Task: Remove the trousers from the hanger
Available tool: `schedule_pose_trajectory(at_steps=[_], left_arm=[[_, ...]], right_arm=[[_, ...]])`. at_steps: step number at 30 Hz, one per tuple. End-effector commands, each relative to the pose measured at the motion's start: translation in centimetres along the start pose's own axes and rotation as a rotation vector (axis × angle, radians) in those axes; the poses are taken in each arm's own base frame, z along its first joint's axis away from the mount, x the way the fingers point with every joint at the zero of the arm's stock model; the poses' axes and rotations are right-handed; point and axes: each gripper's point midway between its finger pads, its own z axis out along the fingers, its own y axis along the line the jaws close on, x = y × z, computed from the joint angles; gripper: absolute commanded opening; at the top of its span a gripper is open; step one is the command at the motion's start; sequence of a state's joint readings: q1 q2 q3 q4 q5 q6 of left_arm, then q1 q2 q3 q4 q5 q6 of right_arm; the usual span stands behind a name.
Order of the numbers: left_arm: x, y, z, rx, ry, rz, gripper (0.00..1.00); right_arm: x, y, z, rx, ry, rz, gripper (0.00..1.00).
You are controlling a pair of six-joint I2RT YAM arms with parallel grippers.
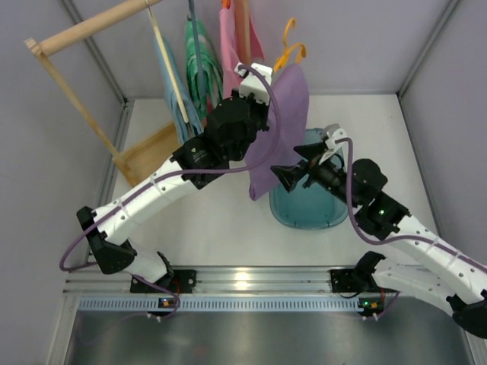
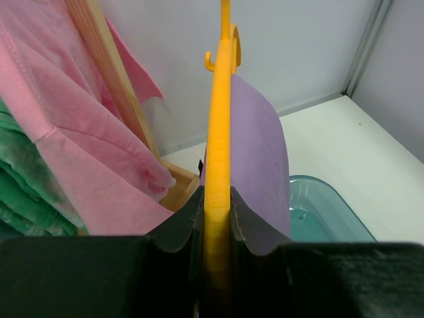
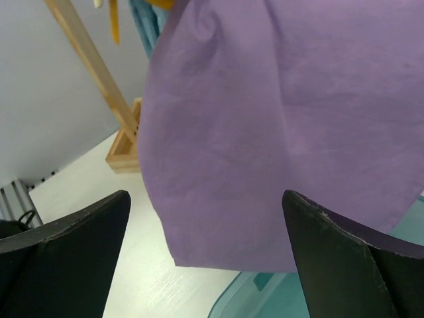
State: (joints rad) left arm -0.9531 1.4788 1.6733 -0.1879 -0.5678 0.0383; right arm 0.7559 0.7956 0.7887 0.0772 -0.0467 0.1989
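The lilac trousers (image 1: 279,125) hang draped over the orange-yellow hanger (image 1: 294,50), whose hook shows above the cloth. My left gripper (image 2: 217,215) is shut on the hanger (image 2: 217,126), edge-on between its fingers, with the trousers (image 2: 260,152) falling to the hanger's right. It sits high by the rack (image 1: 253,85). My right gripper (image 1: 281,176) stands open just beside the trousers' lower edge. In the right wrist view the trousers (image 3: 278,112) hang in front of its wide-spread fingers (image 3: 79,232), and nothing is held between them.
A teal plastic bin (image 1: 304,223) stands on the table below the trousers, its rim (image 2: 318,185) near. A wooden rack (image 1: 91,26) at back left carries pink (image 2: 73,126), green (image 1: 199,65) and light blue (image 1: 169,84) garments. Its base (image 3: 124,152) rests on the table.
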Motion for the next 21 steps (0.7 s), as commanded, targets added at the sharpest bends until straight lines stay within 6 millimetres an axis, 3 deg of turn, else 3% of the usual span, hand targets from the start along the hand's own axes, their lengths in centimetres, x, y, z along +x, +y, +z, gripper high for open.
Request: schedule_pose_trajectory(at_steps=[1,2,3,5,6,8,10,17,19,21], left_arm=[[-6.6,2.3,-1.8,-0.11,-0.187,-0.168,0.0],[-6.6,2.2,-1.7,-0.122,-0.185,-0.171,0.0],[-6.4,2.1,-1.4,-0.137,-0.179,-0.163,0.0],[-6.6,2.1,-1.4,-0.177,-0.178,-0.171,0.0],[-6.9,2.0,-1.1,-0.188,-0.181,-0.172,0.0],[-7.0,2.1,-1.0,-0.208,-0.181,-0.177,0.0],[-7.3,2.0,-0.9,-0.215,-0.187,-0.192,0.0],[-8.6,1.9,-1.5,-0.249,-0.204,-0.225,0.0],[-8.8,2.0,-1.7,-0.257,-0.206,-0.23,0.0],[-9.2,2.1,-2.0,-0.261,-0.212,-0.243,0.0]], right_arm=[[-5.1,2.5,1.2,-0.039,-0.137,-0.081,0.99],[-5.8,2.0,1.4,0.012,-0.15,-0.111,1.0],[-5.4,3.4,1.6,-0.004,-0.138,-0.122,0.99],[-5.3,3.1,2.1,0.083,-0.132,-0.188,0.99],[-4.7,5.0,2.1,0.061,-0.122,-0.2,0.99],[-4.2,4.5,2.5,0.182,-0.112,-0.257,0.99],[-2.7,6.2,2.9,0.213,-0.087,-0.279,1.0],[-0.1,4.7,4.0,0.408,-0.087,-0.296,0.99],[-0.5,4.4,4.1,0.437,-0.131,-0.271,0.99],[0.3,3.9,4.1,0.469,-0.133,-0.305,0.99]])
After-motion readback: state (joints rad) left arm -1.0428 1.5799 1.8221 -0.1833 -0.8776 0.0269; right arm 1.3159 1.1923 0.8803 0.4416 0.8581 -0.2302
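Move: From the right gripper, the purple trousers hang about 7 cm ahead and 4 cm to the left, their middle some 3 cm higher. The teal bin sits about 9 cm ahead, 10 cm to the right and 27 cm below, and the pink garment hangs some 20 cm ahead, 11 cm left, roughly level. From the left gripper, which already holds the hanger, the trousers' middle is about 2 cm ahead, 5 cm right and 7 cm down. Sweep the open right gripper left about 8 cm in front of the purple trousers, drawing back some 4 cm on the way and then reaching forward again, while turning it about 20 degrees clockwise and tilting the fingers up, so they face the lower leg. Keep the left grip on the hanger, turning it some 15 degrees counter-clockwise and lifting slightly at the end. ##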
